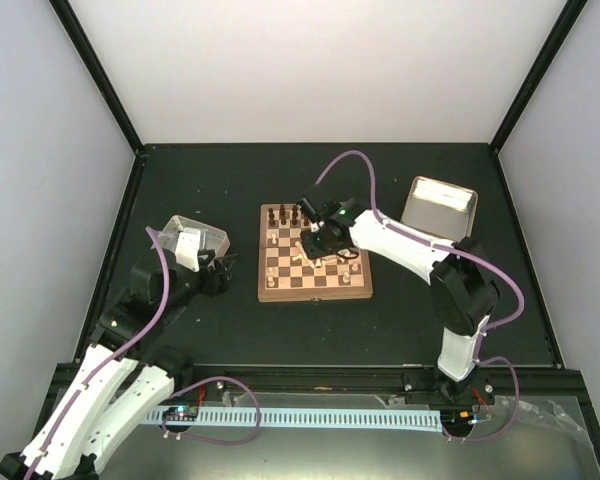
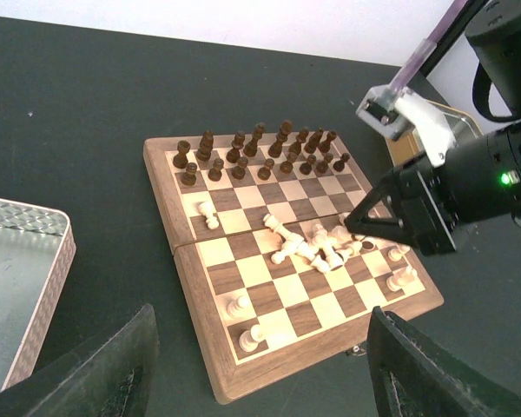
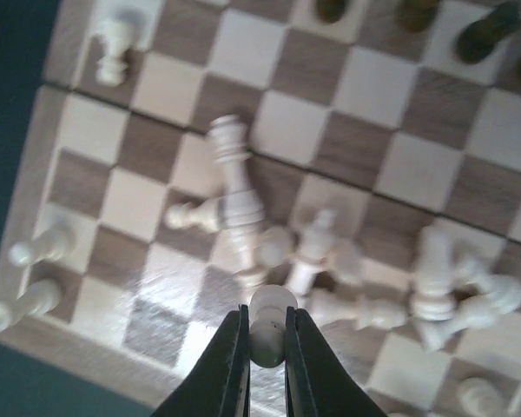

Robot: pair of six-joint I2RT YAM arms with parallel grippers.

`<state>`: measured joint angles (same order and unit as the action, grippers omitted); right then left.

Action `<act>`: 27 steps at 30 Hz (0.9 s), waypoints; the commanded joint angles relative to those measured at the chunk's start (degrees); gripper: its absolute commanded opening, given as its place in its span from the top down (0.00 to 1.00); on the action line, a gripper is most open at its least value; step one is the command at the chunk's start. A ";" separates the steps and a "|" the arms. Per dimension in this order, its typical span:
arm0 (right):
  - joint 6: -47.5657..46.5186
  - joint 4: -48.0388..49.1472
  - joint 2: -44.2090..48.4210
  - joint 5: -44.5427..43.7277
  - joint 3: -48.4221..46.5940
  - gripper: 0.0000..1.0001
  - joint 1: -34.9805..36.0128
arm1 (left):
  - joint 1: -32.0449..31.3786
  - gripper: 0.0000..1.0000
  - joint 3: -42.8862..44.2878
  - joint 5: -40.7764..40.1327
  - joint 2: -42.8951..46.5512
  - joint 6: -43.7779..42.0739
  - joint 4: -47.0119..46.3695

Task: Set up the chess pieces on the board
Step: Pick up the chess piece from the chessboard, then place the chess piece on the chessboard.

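Observation:
The board (image 1: 315, 296) lies mid-table, its rim (image 2: 278, 369) close under the left wrist camera. A heap of pale chess pieces (image 2: 317, 243) lies toppled near its centre, a tall one (image 3: 234, 187) among them. One pale piece lies near the dark rows and two (image 2: 239, 306) stand at the near corner. My right gripper (image 1: 318, 245) hangs over the heap, shut on a pale pawn (image 3: 269, 334) pinched between its fingertips (image 3: 267, 313). My left gripper (image 1: 220, 270) stands open and empty just left of the board.
Dark brown pieces (image 2: 260, 156) fill the board's two far rows. One metal tray (image 1: 195, 235) sits beside the left gripper, its rim (image 2: 35, 217) in the left wrist view. Another tray (image 1: 438, 208) stands at the back right, behind the right arm.

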<state>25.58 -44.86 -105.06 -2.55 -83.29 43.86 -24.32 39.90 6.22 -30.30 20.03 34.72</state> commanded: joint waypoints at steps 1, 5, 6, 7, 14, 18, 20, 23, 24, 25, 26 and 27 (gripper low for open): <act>0.09 -1.12 0.06 0.92 -1.85 0.89 4.79 | 0.50 0.32 0.05 -0.85 1.12 -0.54 0.43; 1.04 0.20 -2.94 2.93 -2.87 0.89 8.34 | 0.50 0.32 0.09 -1.85 1.50 -0.52 0.46; 1.31 0.41 -3.77 3.40 -3.34 0.89 8.83 | 0.50 0.32 0.09 -1.95 1.54 -0.52 0.57; 1.53 0.61 -4.90 3.63 -3.88 0.89 9.33 | 0.50 0.32 0.09 -2.04 1.54 -0.47 0.68; 1.54 0.98 -8.66 2.69 -7.26 0.89 10.37 | 0.50 0.32 -0.18 -2.08 1.90 -0.16 0.84; 1.20 0.83 -10.84 2.61 -9.30 0.88 10.46 | 0.50 0.32 -0.18 -2.13 1.81 -0.15 0.92; 0.68 0.63 -12.02 2.75 -10.18 0.87 10.54 | 0.50 0.32 -0.19 -2.13 1.76 -0.17 0.91; 0.26 -0.31 -13.50 2.08 -11.33 0.87 10.64 | 0.50 0.32 -0.17 -2.10 1.77 -0.17 0.95; 0.28 -0.40 -13.69 1.62 -11.48 0.87 10.64 | 0.50 0.32 -0.17 -2.11 1.82 -0.17 1.03; 0.27 -0.34 -13.83 1.40 -11.53 0.86 10.65 | 0.50 0.32 -0.17 -2.09 1.82 -0.17 1.05; 0.31 -0.32 -13.97 1.26 -11.53 0.86 10.65 | 0.50 0.32 -0.17 -2.11 1.82 -0.15 1.05; 0.29 -0.39 -14.12 0.94 -11.59 0.87 10.65 | 0.50 0.32 -0.17 -2.09 1.83 -0.21 1.05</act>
<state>25.96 -44.56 -118.26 0.14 -93.73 54.30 -24.32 39.57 5.06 -29.19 20.05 35.16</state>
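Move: I already hold a white pawn in my right hand. The free square it goes to, at the near left of the board, is about 9 cm to the left, 3 cm back and 7 cm below. One square farther left stands a placed white pawn, with a white rook some 3 cm nearer than that pawn; a long fallen white piece lies about 2 cm ahead and 3 cm left of my right hand. From my idle left hand, the square is roughly 7 cm ahead and 13 cm right, far below. I swing the pinched pawn left by about 9 cm, away from the fallen pieces and towards the free square beside the standing pawn. At first my right hand also sweeps back some 5 cm, turning about 10 degrees counter-clockwise; then it sinks nearly 4 cm while easing slightly forward again, fingers still shut on the pawn's head. ##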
